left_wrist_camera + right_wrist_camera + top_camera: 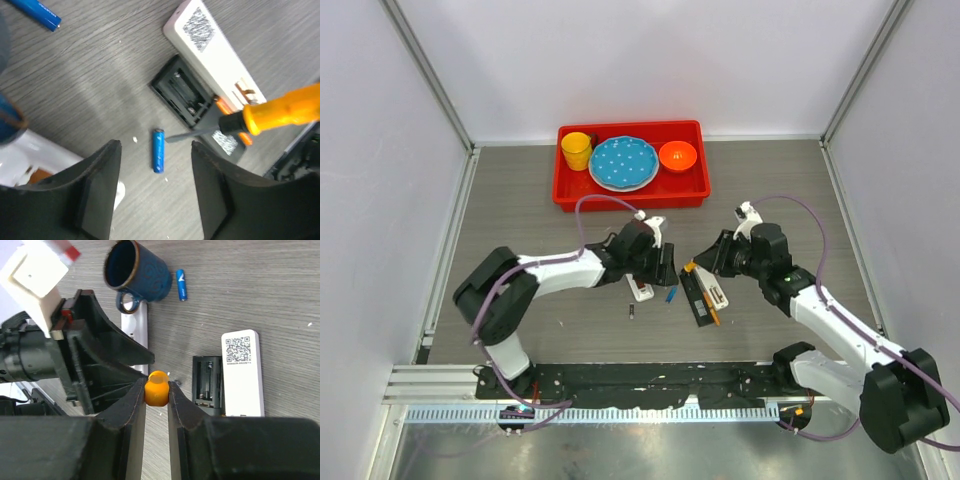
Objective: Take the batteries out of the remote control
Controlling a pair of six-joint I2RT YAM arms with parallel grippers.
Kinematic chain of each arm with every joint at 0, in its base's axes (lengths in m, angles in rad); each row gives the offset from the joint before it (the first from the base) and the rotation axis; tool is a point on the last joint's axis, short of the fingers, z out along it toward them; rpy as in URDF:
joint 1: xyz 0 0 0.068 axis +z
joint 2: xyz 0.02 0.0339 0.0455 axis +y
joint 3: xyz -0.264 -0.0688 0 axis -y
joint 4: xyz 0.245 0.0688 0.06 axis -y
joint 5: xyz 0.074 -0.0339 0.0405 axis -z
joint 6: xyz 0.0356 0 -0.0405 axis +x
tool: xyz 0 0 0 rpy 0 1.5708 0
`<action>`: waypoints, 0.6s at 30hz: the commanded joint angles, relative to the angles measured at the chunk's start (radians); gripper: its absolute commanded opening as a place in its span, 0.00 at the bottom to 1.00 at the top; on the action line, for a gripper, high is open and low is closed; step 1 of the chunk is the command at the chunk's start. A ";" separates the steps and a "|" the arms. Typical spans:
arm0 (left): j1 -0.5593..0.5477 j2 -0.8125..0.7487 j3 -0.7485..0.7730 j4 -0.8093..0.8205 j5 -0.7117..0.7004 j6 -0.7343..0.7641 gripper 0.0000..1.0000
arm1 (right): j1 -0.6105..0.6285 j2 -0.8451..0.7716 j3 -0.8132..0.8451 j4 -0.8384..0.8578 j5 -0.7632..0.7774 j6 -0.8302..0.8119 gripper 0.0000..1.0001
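Observation:
A black remote control (186, 96) lies on the table with its battery bay open, showing its springs and no cell inside (207, 385). A blue battery (158, 150) lies flat on the table just to the left of it, below my open left gripper (156, 145), whose fingers do not touch it. A second blue battery (181, 285) rests beside a dark blue mug (137, 272). A small dark battery (632, 312) lies nearer the front. My right gripper (157, 390) is shut on the orange-handled screwdriver (280, 107), whose tip points at the near blue battery.
A white remote (241, 372) lies next to the black one, and another white remote (640, 290) sits under the left arm. A red tray (565, 195) at the back holds a yellow cup, a blue plate and an orange bowl.

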 commanded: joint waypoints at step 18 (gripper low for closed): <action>0.010 -0.927 -0.408 0.075 -0.351 0.170 1.00 | 0.008 0.015 0.067 0.015 -0.190 -0.077 0.01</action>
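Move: The loose blue battery just freed lies almost under the left gripper, about 3 cm below it, 1 cm back and 2 cm to the right. From this gripper, the black remote sits about 7 cm right and 2 cm back; the uncovered white remote some 5 cm left and 2 cm ahead; the dark battery about 7 cm left and 4 cm back, all at table height. From the right gripper that battery is roughly 7 cm left, 3 cm back and 12 cm down. Bring the left gripper quickly up off the table, about 17 cm, away from the blue battery and black remote, then swing it some 10 cm left as the climb slows. Tip its fingers up by roughly 35 degrees and spread them from half to fully open, holding nothing. Keep the screwdriver gripped in the right hand and raise it slightly, 2 to 3 cm. ##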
